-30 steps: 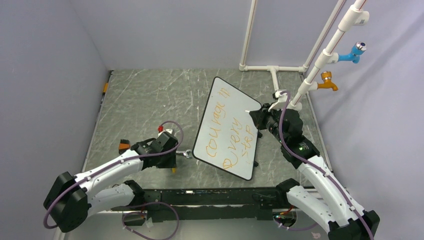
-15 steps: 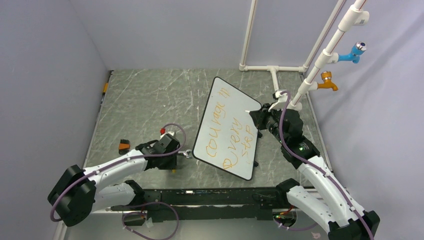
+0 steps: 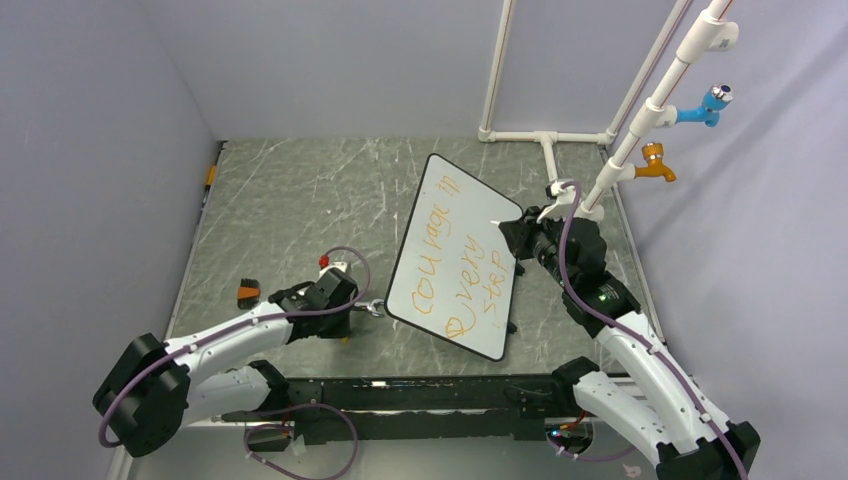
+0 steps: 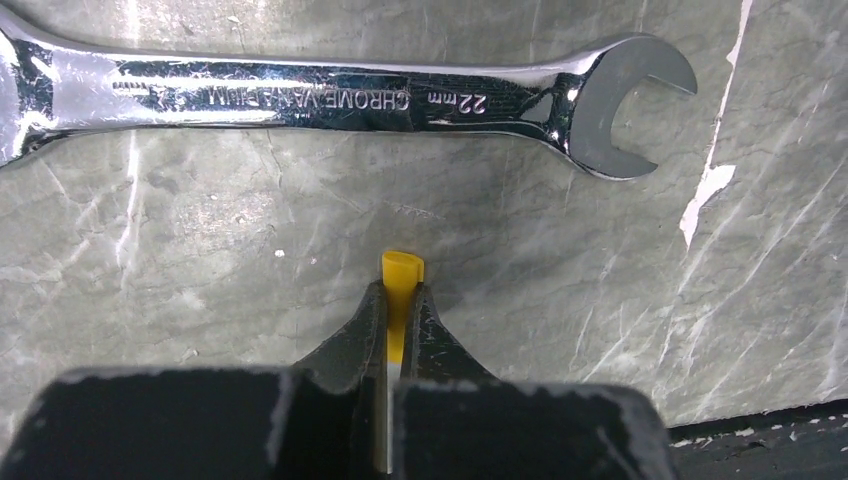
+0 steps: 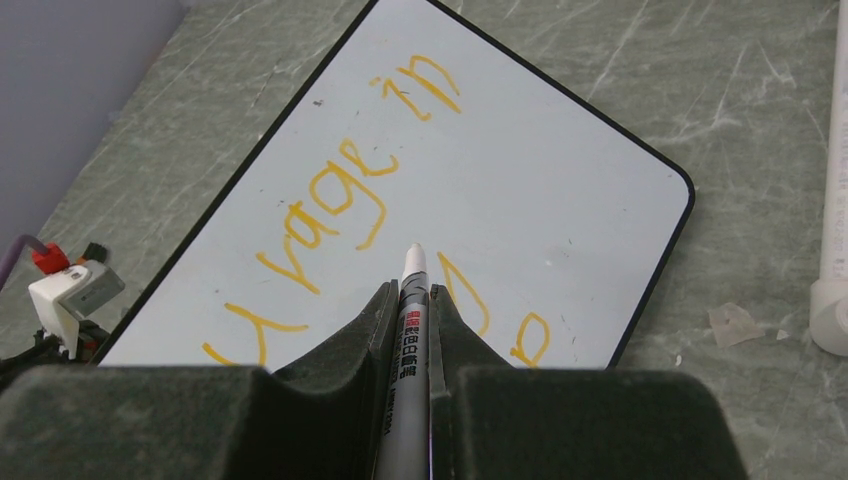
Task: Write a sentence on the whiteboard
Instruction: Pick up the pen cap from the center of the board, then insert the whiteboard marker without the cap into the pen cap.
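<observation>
The whiteboard (image 3: pixel 447 212) lies slanted on the table, white with a thin black rim (image 5: pixel 570 170). The sentence (image 3: pixel 455 270) runs over it in orange handwritten rows, with a small loop at the start of the middle row. My right gripper (image 3: pixel 512 238) hovers at the board's right edge, shut on a grey-white marker (image 5: pixel 412 265) whose tip points at the letters (image 5: pixel 340 190). My left gripper (image 3: pixel 345 332) is low over the table, left of the board. In the left wrist view it (image 4: pixel 402 290) is shut on a small yellow cap (image 4: pixel 402 268).
A chrome 22 mm wrench (image 4: pixel 330 95) lies just beyond the left fingertips, beside the board's lower left edge (image 3: pixel 372 307). A small orange and black object (image 3: pixel 246 293) sits at the left. White pipes (image 3: pixel 640 125) with a blue tap (image 3: pixel 708 105) and an orange tap (image 3: pixel 655 165) stand at the back right.
The left jaws have closed on the yellow cap, and the left arm has moved slightly lower. The right arm and the board have not moved.
</observation>
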Controlling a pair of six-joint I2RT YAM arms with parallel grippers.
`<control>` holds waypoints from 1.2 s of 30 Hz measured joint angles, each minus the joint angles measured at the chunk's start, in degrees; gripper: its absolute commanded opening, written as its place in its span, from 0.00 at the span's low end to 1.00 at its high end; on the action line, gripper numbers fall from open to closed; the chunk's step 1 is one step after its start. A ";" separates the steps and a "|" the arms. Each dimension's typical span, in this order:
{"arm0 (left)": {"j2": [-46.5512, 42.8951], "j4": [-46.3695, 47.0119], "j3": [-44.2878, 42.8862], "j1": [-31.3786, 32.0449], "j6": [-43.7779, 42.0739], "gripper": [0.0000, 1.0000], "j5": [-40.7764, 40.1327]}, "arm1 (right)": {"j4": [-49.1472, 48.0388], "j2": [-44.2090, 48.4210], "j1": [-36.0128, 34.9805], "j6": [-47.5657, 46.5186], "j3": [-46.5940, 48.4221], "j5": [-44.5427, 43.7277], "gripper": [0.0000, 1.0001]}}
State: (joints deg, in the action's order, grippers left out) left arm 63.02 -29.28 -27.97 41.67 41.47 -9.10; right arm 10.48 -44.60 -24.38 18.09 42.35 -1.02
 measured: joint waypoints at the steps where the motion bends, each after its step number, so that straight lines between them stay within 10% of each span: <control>1: -0.44 0.11 0.22 0.00 0.11 0.00 -0.02 | 0.04 0.00 0.00 -0.02 0.09 0.02 0.00; 18: -23.21 -8.48 -7.13 -0.17 3.06 0.00 -10.78 | -0.70 -1.01 0.00 0.52 2.71 4.52 0.00; 36: -31.23 1.86 -15.82 -1.75 -0.24 0.00 -17.79 | -4.42 -4.09 0.00 4.57 4.83 9.92 0.00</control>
State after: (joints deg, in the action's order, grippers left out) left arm 31.79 -27.42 -43.79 39.92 41.23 -26.89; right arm 6.07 -48.69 -24.38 22.65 47.18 8.91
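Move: Low over the table, the left hand already has the yellow pen cap pinched at its fingertips. The pen tip in the right hand lies about 15 cm ahead, 31 cm right and 23 cm above; the wrench is 9 cm ahead and 2 cm left, and the whiteboard's middle some 19 cm ahead and 25 cm right. From the right hand, the cap is roughly 12 cm back, 33 cm left and 24 cm below, the whiteboard 7 cm ahead, 8 cm left and 20 cm below. Lifting the pinched pen cap off the table, the left hand climbs about 25 cm and eases forward, its fingers swinging up some 50 degrees from steeply down to nearly level, grip kept. The right hand, still holding the pen above the whiteboard, drifts about 5 cm up and left, turning slightly counter-clockwise, and the gap between cap and pen tip narrows. ##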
